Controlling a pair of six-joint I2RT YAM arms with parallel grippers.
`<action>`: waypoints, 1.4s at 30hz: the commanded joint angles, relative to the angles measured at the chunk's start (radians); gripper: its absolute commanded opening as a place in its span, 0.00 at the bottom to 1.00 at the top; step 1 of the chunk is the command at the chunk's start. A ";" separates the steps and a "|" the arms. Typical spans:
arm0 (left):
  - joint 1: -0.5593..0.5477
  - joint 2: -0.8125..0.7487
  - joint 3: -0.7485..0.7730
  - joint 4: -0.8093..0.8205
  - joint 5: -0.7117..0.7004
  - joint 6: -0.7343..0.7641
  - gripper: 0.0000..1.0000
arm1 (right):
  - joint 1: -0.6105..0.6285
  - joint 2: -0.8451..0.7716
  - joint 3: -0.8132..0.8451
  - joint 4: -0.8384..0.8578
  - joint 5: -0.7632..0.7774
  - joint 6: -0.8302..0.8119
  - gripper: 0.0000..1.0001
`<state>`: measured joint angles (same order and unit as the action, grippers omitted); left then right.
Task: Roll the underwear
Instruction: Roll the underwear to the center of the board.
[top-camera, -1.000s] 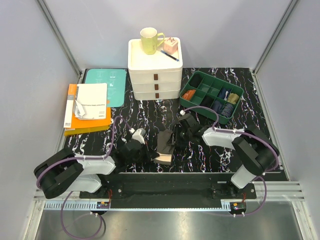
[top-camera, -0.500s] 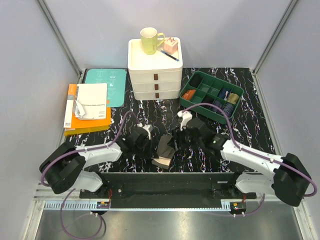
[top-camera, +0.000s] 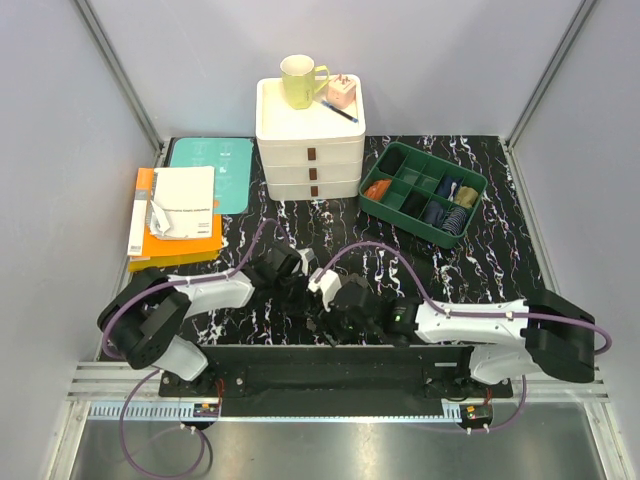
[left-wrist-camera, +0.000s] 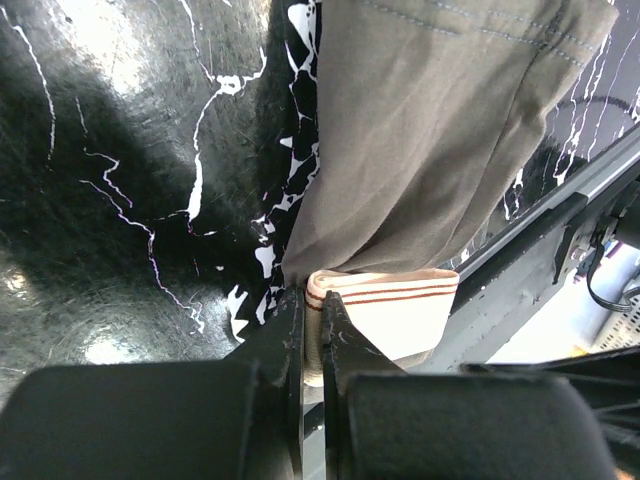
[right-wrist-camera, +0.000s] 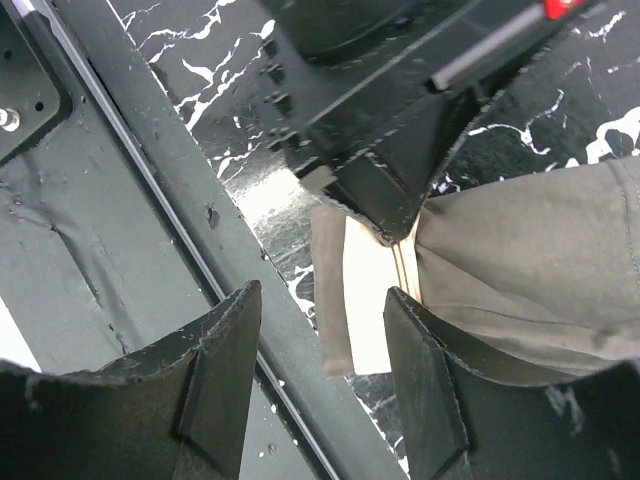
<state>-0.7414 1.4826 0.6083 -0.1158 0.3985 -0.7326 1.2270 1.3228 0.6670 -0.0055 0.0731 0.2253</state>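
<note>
The olive-brown underwear (left-wrist-camera: 440, 130) lies flat near the table's front edge, its beige waistband (left-wrist-camera: 400, 310) folded over with red stripes. My left gripper (left-wrist-camera: 312, 320) is shut on the waistband's edge. In the right wrist view the underwear (right-wrist-camera: 540, 250) spreads to the right, and the left gripper (right-wrist-camera: 395, 225) pinches the waistband (right-wrist-camera: 375, 300) from above. My right gripper (right-wrist-camera: 318, 305) is open and hovers over the waistband's free end, one finger on each side without touching it. From the top view, both the left gripper (top-camera: 303, 285) and the right gripper (top-camera: 335, 312) cover most of the garment.
A metal rail (right-wrist-camera: 150, 180) runs along the table's front edge, right beside the waistband. At the back stand a white drawer unit (top-camera: 310, 150) with a mug (top-camera: 298, 80) on it and a green divided tray (top-camera: 470, 205) with sock bundles. Books (top-camera: 175, 215) lie at the left.
The right arm swung left to the garment's near end and opened its jaws wider. The left gripper stayed shut at the waistband and barely moved. The garment now sits under both grippers.
</note>
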 joint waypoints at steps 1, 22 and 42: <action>0.016 0.030 0.016 -0.091 0.023 0.044 0.00 | 0.043 0.021 -0.006 0.084 0.071 -0.040 0.59; 0.047 0.054 0.057 -0.160 0.046 0.111 0.00 | 0.180 0.298 0.051 0.012 0.369 -0.009 0.56; 0.206 -0.114 0.025 -0.131 0.077 0.104 0.55 | 0.079 0.221 -0.006 0.099 0.133 0.147 0.00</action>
<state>-0.5976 1.4651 0.6445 -0.2440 0.4667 -0.6296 1.3685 1.5936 0.7380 0.0521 0.4061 0.2859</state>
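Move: The left fingers still pinch the far left end of the underwear's waistband; the band's middle lies about 3 cm back and 3 cm to the right of that hand, at about its height. From the open right hand the waistband is some 6 cm below, level fore and aft and about 1 cm to the left. The grey body lies about 7 cm ahead of that hand and 5 cm to its right, and the table's front edge about 5 cm back of the band. The right hand sinks about 5 cm onto the near folded edge beside the waistband, easing back a little and then coming forward 2 cm or so, while its wrist tips some 20 degrees to point more steeply down and its open fingers shut to pinch the cloth. The left hand keeps its pinch and creeps about 1.5 cm left and a little forward, then opens partway and lets go of its end, pulling off farther left and forward. ##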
